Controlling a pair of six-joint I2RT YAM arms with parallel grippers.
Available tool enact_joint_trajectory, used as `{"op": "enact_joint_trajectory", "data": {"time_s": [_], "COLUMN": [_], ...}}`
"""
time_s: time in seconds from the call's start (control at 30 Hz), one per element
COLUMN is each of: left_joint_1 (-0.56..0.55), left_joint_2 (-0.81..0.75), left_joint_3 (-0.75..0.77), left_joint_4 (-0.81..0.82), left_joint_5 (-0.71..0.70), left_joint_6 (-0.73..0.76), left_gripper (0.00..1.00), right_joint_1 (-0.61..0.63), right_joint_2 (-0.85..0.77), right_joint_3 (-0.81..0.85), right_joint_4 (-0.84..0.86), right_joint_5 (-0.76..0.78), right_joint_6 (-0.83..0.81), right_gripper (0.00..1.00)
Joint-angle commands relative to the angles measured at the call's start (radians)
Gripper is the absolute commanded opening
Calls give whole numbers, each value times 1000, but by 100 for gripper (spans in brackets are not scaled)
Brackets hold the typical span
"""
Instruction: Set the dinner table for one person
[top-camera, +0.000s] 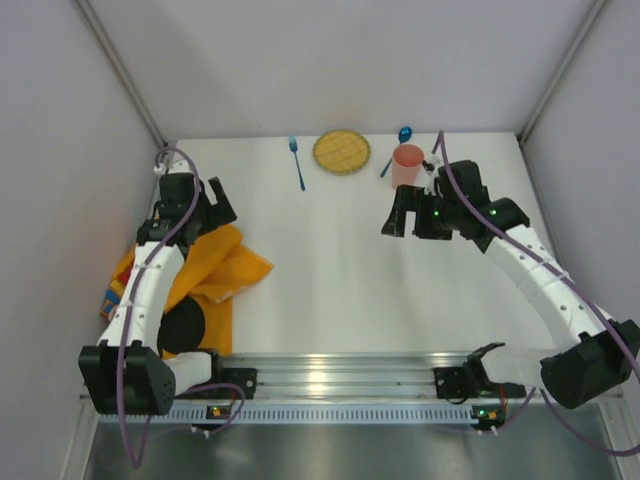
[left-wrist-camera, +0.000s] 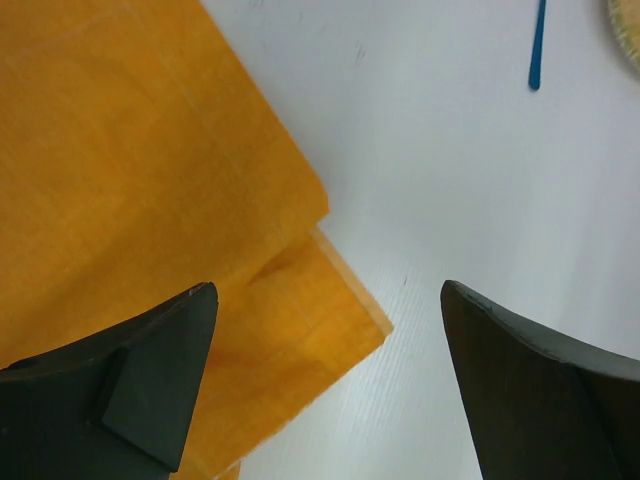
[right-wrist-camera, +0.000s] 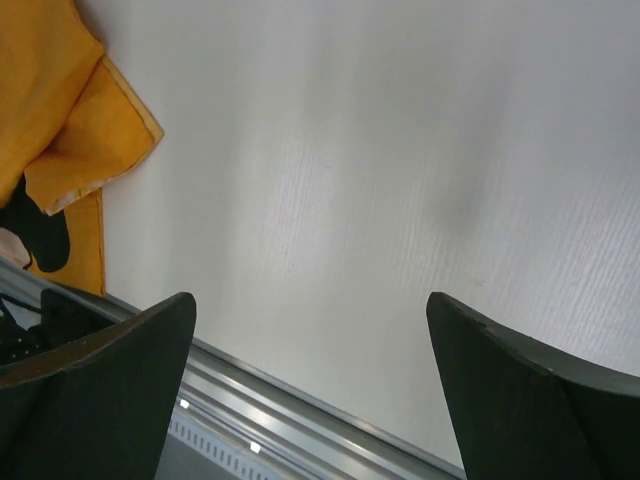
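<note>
The white dinner table (top-camera: 350, 270) has a silver rail (top-camera: 340, 375) along its near edge. An orange placemat (top-camera: 215, 265) lies crumpled at the left; it also shows in the left wrist view (left-wrist-camera: 150, 180) and the right wrist view (right-wrist-camera: 70, 110). A yellow plate (top-camera: 341, 151), a blue fork (top-camera: 297, 162), a pink cup (top-camera: 407, 164) and a blue spoon (top-camera: 398, 143) lie at the far edge. My left gripper (top-camera: 212, 208) is open and empty above the placemat's far corner (left-wrist-camera: 330, 330). My right gripper (top-camera: 408, 220) is open and empty over bare table, just in front of the cup.
Grey walls close in the table on the left, back and right. The fork's handle tip (left-wrist-camera: 537, 50) and the plate's edge (left-wrist-camera: 628, 35) show at the top right of the left wrist view. The rail shows in the right wrist view (right-wrist-camera: 300, 410).
</note>
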Motion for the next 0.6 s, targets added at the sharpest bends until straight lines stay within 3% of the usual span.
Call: {"op": "enact_joint_trajectory", "data": {"time_s": [0.0,0.07,0.1,0.27,0.57], "left_joint_1": [4,-7,-25,-275,-311], "left_joint_2": [-31,-30,-31,25,281], "left_joint_3": [-35,-82,-101,-208,-173], "left_joint_4": [-147,-173,-178,-173,-167], "left_joint_5": [62,198,201,24,-82], "left_joint_6": [-10,-1,-7,-54,-56], "left_gripper": [98,98,98,98,98], "right_joint_1": [30,33,33,35,35], "right_joint_2": [42,53,53,26,-49], "right_joint_3": [61,56,49,-25,-96], "right_joint_4": [56,56,56,52,16], "right_joint_5": [-68,-65,-61,-48,6], "right_joint_6": [20,23,24,15,-8], "right_gripper": [100,100,100,100,100]}}
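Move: The orange cloth's right-hand corner, lying on the table, is about 6 cm back, 12 cm to the right and some 21 cm below the left gripper. The cloth's upper fold ends roughly 9 cm farther out and 11 cm to the left of that corner; the black disc lies about 23 cm back and 10 cm left of the left gripper. From the right gripper the corner is level fore and aft, about 36 cm left and 22 cm down. Bring the open left gripper down some 16 cm towards the orange cloth's right-hand corner, first sweeping back and to the right on the way down, then sinking almost straight. Tip the fingers about 30 degrees steeper as you go, with a small clockwise turn, and stop above the cloth's edge. Let the open right gripper sink a few centimetres over bare table. ##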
